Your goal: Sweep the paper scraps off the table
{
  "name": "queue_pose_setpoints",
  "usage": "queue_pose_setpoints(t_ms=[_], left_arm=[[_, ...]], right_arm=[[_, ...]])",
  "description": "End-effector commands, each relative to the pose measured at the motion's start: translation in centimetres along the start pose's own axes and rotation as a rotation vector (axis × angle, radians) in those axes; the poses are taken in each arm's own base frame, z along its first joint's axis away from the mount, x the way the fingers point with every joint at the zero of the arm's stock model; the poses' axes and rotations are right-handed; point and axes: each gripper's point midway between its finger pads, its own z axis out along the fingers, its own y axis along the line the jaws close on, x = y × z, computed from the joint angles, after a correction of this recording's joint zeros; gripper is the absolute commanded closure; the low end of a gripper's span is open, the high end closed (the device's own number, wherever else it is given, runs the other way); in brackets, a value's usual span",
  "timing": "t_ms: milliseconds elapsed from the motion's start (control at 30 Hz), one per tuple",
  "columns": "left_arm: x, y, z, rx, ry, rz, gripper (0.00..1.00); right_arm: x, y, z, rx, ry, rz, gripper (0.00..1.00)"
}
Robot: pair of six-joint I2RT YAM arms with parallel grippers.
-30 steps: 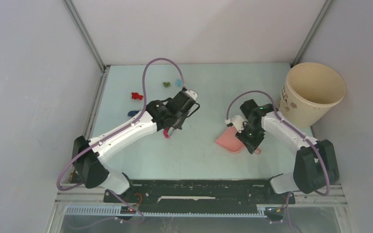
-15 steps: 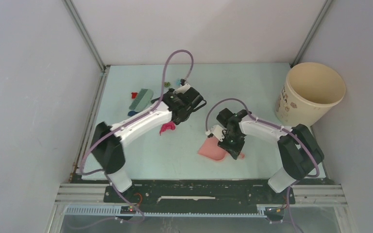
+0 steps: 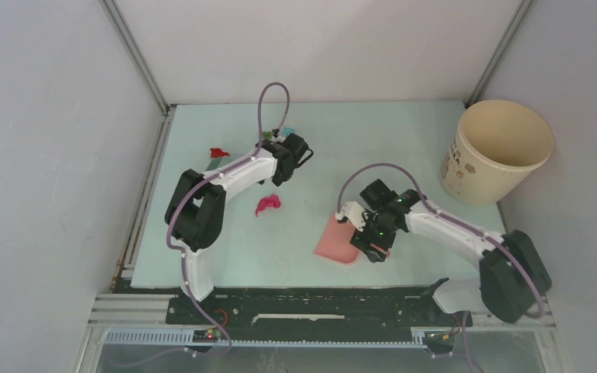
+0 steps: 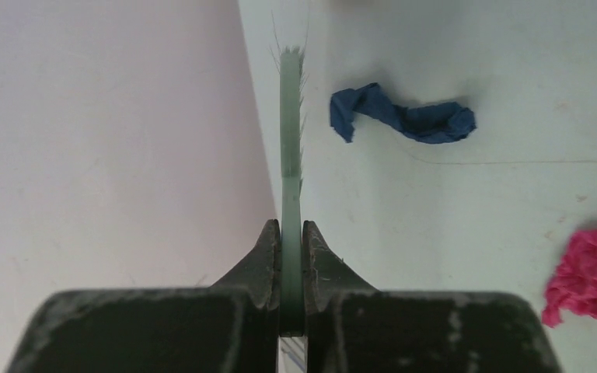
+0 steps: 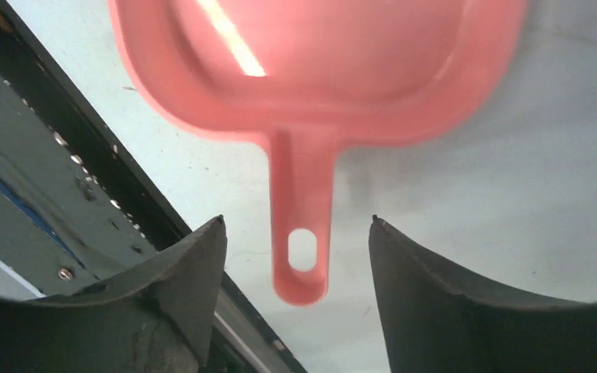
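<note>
My left gripper [image 3: 281, 161] is over the back left of the table [image 3: 404, 140], shut on the thin teal-green brush [image 4: 291, 155], seen edge-on between its jaws. Paper scraps lie about: a dark blue one [image 4: 404, 120] just beyond the bristles, a magenta one [image 4: 591, 276] [image 3: 267, 204], a red one [image 3: 219, 152], and green [image 3: 267, 134] and light blue [image 3: 288, 130] bits behind the arm. The salmon-pink dustpan [image 3: 336, 241] [image 5: 319, 70] lies flat near the front. My right gripper [image 3: 373, 247] [image 5: 295, 233] stands open astride its handle [image 5: 303, 225] without touching it.
A big beige waste bin [image 3: 497, 151] stands at the table's right edge. The black front rail [image 5: 85, 179] runs just beside the dustpan handle. Grey walls close in the left, back and right sides.
My right gripper has opened and let go of the dustpan handle after carrying the pan leftward. My left arm swung the brush toward the back left, leaving the magenta scrap behind.
</note>
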Motion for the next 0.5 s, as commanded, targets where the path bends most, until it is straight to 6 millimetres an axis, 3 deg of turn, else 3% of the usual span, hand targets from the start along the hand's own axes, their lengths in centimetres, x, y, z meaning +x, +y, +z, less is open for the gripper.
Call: queue_pose_setpoints(t_ms=[0,67,300,467], left_arm=[[-1.5,0.1,-0.6,0.103,-0.1,-0.169,1.0],[-1.4,-0.9,-0.1,0.171,-0.102,-0.205,1.0],[-1.7,-1.2,1.2,0.218,-0.1,-0.201,1.0],[-2.4,-3.5,-1.1,0.429,-0.113,-0.258,1.0]], right_arm=[[-1.5,-0.3,-1.7,0.033,-0.213,-0.067,0.14],[-1.0,-0.3,-2.0,0.048,-0.249,-0.082,0.02],[0.9,-0.4,-2.4,-0.014,-0.32,-0.001,0.0],[1.5,0.9,-3.1,-0.099,-0.339,-0.041,0.0]])
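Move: From the left hand, which already holds the green brush, the navy scrap lies some 12 cm below, about 3 cm to the left and hardly behind. At that same depth the red scrap is 8 cm ahead and 5 cm left, the pink scrap 7 cm back and 8 cm right. The dustpan's tray is roughly 9 cm left of the right hand, 3 cm ahead and 3 cm lower, its handle already loose between the parting fingers. Down goes the left hand, by about 3.5 cm with hardly any sideways travel, its left side dipping some 15 degrees so that the firmly kept brush tips lower towards the table by the navy scrap. The right hand opens its fingers wide and backs off the dustpan handle, about 3 cm to the right and slightly up, its fingertips tilting leftwards. ##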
